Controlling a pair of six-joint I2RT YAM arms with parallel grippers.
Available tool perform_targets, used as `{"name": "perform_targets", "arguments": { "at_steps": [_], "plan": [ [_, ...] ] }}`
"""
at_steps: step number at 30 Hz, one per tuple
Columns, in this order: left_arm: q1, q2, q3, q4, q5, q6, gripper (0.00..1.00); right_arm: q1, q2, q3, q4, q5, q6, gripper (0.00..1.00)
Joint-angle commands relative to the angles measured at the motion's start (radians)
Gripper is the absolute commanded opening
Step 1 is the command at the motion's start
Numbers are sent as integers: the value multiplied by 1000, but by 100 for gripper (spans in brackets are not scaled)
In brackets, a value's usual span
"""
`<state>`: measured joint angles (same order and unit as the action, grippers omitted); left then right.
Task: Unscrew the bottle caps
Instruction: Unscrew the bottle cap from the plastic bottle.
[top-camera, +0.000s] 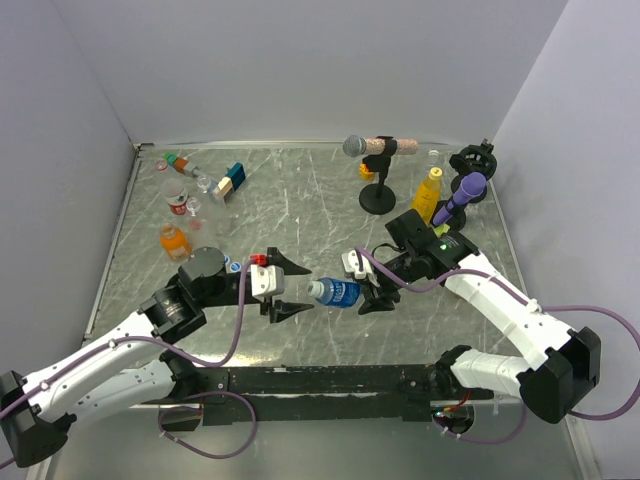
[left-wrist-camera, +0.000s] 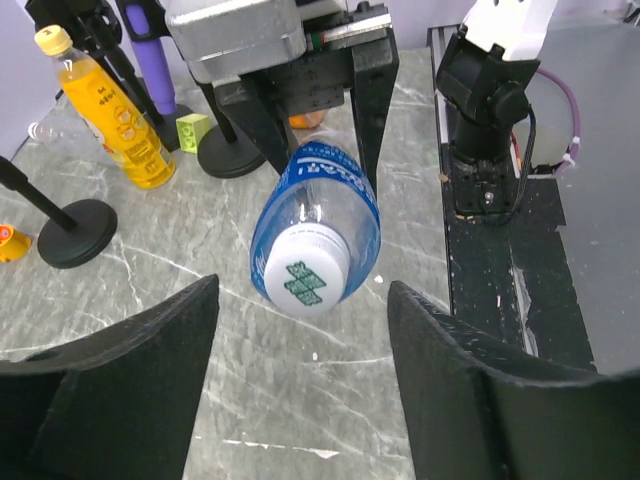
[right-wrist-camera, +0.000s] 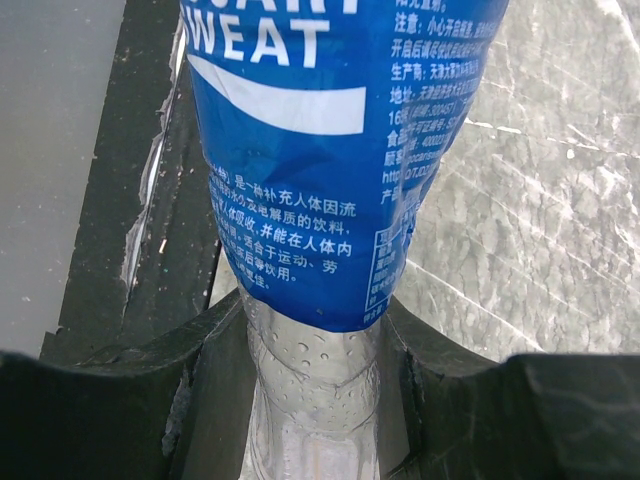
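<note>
A clear bottle with a blue label (top-camera: 340, 292) hangs tilted above the table, its white cap (top-camera: 316, 290) pointing left. My right gripper (top-camera: 372, 292) is shut on its lower body; in the right wrist view the bottle (right-wrist-camera: 340, 150) sits tight between both fingers (right-wrist-camera: 200, 400). My left gripper (top-camera: 290, 289) faces the cap and is open. In the left wrist view the white cap (left-wrist-camera: 303, 275) with a green mark lies just ahead of the fingertips, touching neither finger (left-wrist-camera: 130, 380). A taller yellow bottle (top-camera: 428, 195) stands at the back right and an orange bottle (top-camera: 173, 240) at the left.
A microphone on a black round-based stand (top-camera: 378, 195) and a purple microphone (top-camera: 465, 195) stand at the back right. A clear bottle with a red label (top-camera: 178, 205), coloured blocks (top-camera: 235, 178) and other small items lie at the back left. A black rail (top-camera: 330, 380) runs along the near edge.
</note>
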<state>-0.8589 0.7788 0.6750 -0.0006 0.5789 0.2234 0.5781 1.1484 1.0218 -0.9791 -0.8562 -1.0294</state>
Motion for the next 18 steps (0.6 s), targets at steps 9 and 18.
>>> {"name": "perform_targets", "arguments": {
  "at_steps": [9,18],
  "plan": [
    [-5,39,31,100,48,-47,38,-1,5,8,26,-18,-14,32],
    [-5,31,-24,169,-65,-538,1,-12,50,-8,74,13,63,32]
  ]
}}
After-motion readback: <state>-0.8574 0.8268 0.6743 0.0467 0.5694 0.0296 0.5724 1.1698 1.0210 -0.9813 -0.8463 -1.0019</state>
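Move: The white bottle cap points at the left gripper, about 2 cm to its right, straight ahead of the open fingers and level with them. The plastic bottle's blue body lies some 9 cm to the left hand's right, held by the right gripper. The black microphone stand's base is roughly 23 cm forward, 20 cm right and well below. From the right hand, the cap is about 11 cm left, 1 cm forward and slightly above. The left hand edges about 1 cm right, pinches the bottle cap, then rolls some 10 degrees in the unscrewing direction. ##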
